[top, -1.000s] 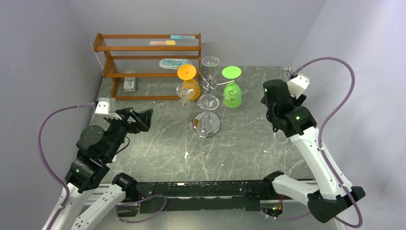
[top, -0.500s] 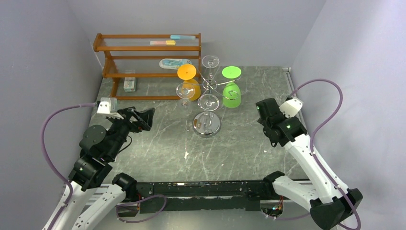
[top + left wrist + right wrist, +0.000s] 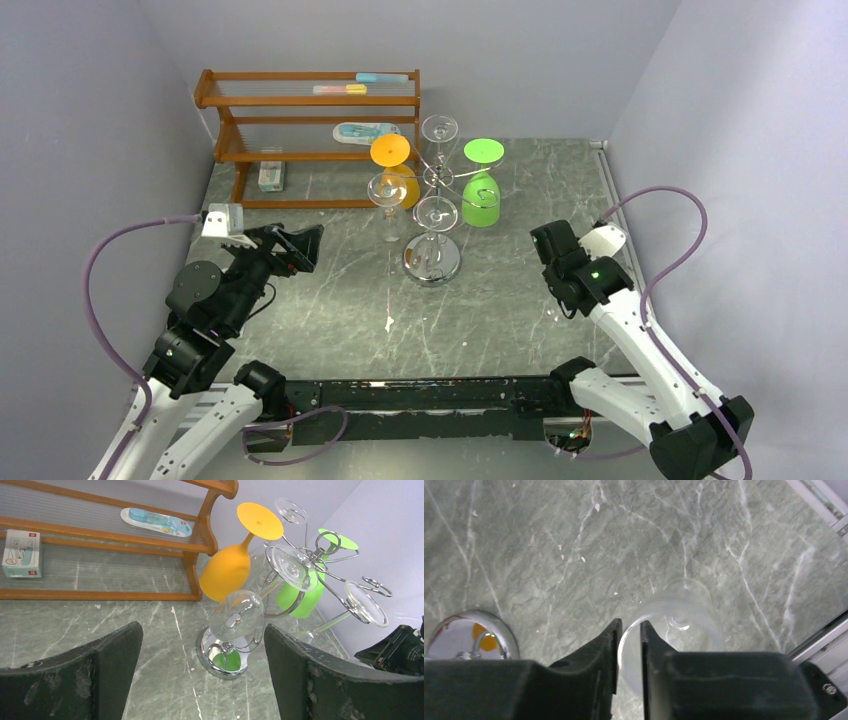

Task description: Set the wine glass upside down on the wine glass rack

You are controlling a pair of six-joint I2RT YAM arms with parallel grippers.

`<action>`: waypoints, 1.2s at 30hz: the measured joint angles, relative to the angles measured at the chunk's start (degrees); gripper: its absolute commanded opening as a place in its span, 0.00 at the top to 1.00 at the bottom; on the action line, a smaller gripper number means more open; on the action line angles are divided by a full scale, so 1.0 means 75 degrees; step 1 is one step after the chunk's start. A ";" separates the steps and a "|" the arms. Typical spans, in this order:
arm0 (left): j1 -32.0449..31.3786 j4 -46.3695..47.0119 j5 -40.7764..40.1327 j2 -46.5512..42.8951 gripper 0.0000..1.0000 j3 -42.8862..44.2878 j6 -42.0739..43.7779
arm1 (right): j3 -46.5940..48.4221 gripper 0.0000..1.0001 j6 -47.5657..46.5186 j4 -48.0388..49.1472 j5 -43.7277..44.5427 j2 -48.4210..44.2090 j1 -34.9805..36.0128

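Observation:
A clear wine glass (image 3: pixel 684 615) stands upright on the marble table near the right edge, faint in the top view. My right gripper (image 3: pixel 629 625) hangs over it with one finger inside the bowl and one outside. The jaws are drawn close around the rim with a thin gap, and I cannot tell whether they press on the glass. The chrome wine glass rack (image 3: pixel 432 262) stands mid-table and holds an orange glass (image 3: pixel 392 170), a green glass (image 3: pixel 483 195) and clear ones, all upside down. My left gripper (image 3: pixel 300 248) is open and empty, left of the rack (image 3: pixel 222 657).
An orange-brown wooden shelf (image 3: pixel 300 100) with small packets stands at the back left against the wall. The table's metal edge rail (image 3: pixel 824 645) runs close to the glass on the right. The right arm (image 3: pixel 640 340) leans in from the near right corner.
My right arm came down and toward the near side, onto the glass. Its jaws went from wide to nearly together. The left arm barely moved.

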 measured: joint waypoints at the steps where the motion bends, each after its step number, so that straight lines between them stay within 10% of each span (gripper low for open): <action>1: 0.0000 -0.0003 0.0000 0.0000 0.05 0.0000 -0.0020 | -0.0020 0.93 0.0012 0.0044 -0.0012 -0.0055 0.0000; 17: 0.0000 0.0108 0.1102 0.1204 0.04 0.2057 0.0166 | 0.0962 1.00 -0.0720 0.1274 0.0178 -0.0941 0.0000; 36: 0.0000 0.3710 0.4065 0.3503 0.04 0.2445 -0.3174 | 0.0714 1.00 -0.2728 0.7533 -0.2168 -0.3640 -0.0006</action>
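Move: The clear wine glass stands upright with its rim between the right fingers, its middle about 3 cm back, 2 cm to the right and 8 cm below. The rack stands some 28 cm to that hand's left and 6 cm farther out; the green goblet hangs from it, 19 cm left, 11 cm ahead and 6 cm above the hand. From the left hand the wine glass is roughly 54 cm right, 3 cm back and 26 cm down. Right fingers pinch the rim, lift some 33 cm and tip upward about 80 degrees; left hand rises rightward. ##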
